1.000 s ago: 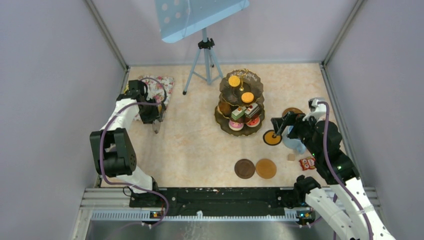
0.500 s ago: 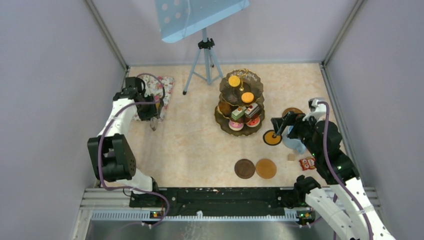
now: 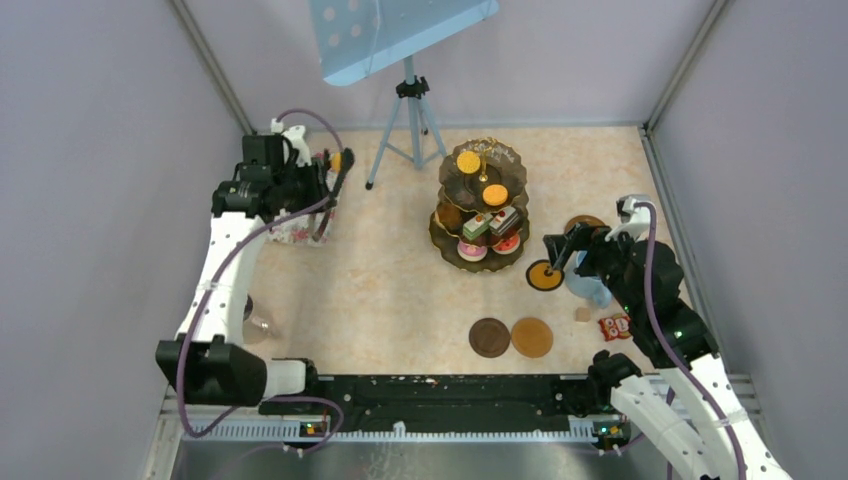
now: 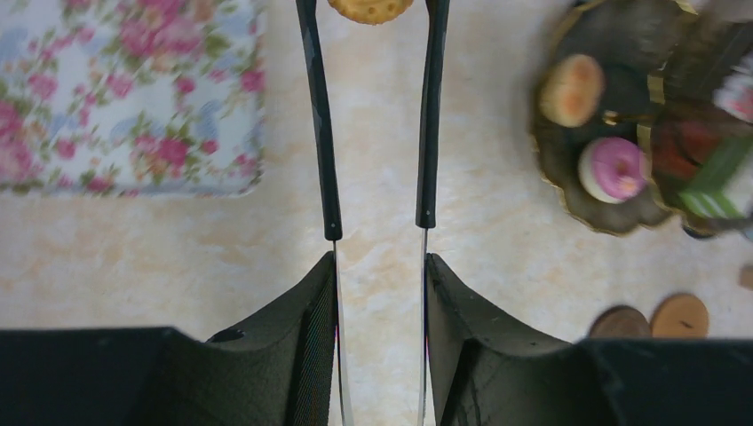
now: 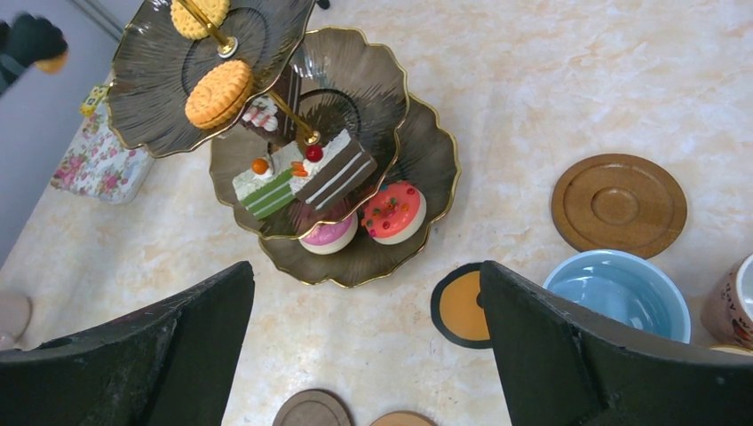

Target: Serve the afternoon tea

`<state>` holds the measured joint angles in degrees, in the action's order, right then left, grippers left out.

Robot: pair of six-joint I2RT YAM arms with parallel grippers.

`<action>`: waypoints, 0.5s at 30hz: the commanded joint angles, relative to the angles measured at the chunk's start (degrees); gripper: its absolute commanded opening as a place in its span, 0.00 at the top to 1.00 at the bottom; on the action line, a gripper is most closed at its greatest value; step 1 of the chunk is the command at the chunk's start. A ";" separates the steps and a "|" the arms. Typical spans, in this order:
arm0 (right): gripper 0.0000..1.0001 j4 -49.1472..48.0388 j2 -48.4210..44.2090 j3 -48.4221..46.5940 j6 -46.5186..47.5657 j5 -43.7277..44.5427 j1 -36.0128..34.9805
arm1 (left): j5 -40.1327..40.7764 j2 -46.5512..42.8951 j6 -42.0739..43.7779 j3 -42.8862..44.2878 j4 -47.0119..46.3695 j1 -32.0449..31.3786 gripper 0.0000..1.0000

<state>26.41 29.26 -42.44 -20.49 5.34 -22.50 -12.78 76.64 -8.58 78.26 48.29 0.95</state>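
The dark three-tier gold-rimmed stand [image 3: 447, 237] holds small cakes and two orange tarts; it also shows in the right wrist view [image 5: 355, 263]. My left gripper [image 3: 303, 187] is shut on the black tongs [image 4: 321, 133]. The tongs pinch an orange tart [image 4: 370, 8] at their tips, above the table left of the stand. My right gripper [image 5: 368, 293] is open and empty, raised over the table between the stand and the light blue mug [image 5: 619, 290]. Two brown coasters [image 3: 490, 337] lie side by side at the front. A third coaster [image 5: 619, 204] lies behind the mug.
The floral mat [image 4: 124, 89] lies at the back left. A tripod stand [image 3: 408, 120] is at the back. An orange disc with a black rim [image 5: 460, 306] lies by the blue mug. A patterned mug [image 5: 735, 302], a red packet [image 3: 614, 326] and a pale mug [image 3: 262, 323] sit near the side walls.
My left arm has swung back and up from beside the mat. The tongs now point toward the back with the tart at their tips. The right arm has not moved.
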 commanded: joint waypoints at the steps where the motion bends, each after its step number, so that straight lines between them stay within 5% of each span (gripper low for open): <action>1: 0.04 -1.21 1.01 -3.54 1.74 1.42 -0.64 | -3.74 -6.37 2.13 5.74 1.31 -8.89 0.85; 7: 0.05 -1.53 1.66 -4.72 1.78 1.33 -0.69 | -12.11 -9.90 1.25 9.50 -0.89 -16.97 0.85; 15: 0.05 -0.70 0.74 -5.29 1.53 2.23 -0.62 | -10.66 -6.47 0.99 10.45 -2.38 -30.09 0.86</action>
<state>26.39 30.74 -44.45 -19.51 6.31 -22.50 -23.35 68.12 -7.73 87.20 48.62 -23.86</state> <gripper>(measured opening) 0.955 0.421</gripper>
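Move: The left hand already holds the tongs, with a round biscuit pinched in their tips; the stand's top tier lies about 39 cm to its right, some 3 cm ahead and roughly level in height. On that tier one biscuit sits 3 cm left of and 3 cm beyond the centre, the other 2 cm right of and 4 cm nearer than it. The floral tray is 12 cm ahead of the hand, 4 cm left, some 22 cm below. From the right hand the tier lies about 15 cm ahead, 15 cm left. The left arm swings the tongs and their biscuit quickly away from the floral tray to the right, about 15 cm, towards the stand's top tier, rising some 11 cm and drawing back about 8 cm, with the climb levelling off at the end. Meanwhile the wrist turns about 30 degrees clockwise and tips up by some 15, bringing the tong tips round towards the stand, while the fingers keep their half-open hold on the tongs. ##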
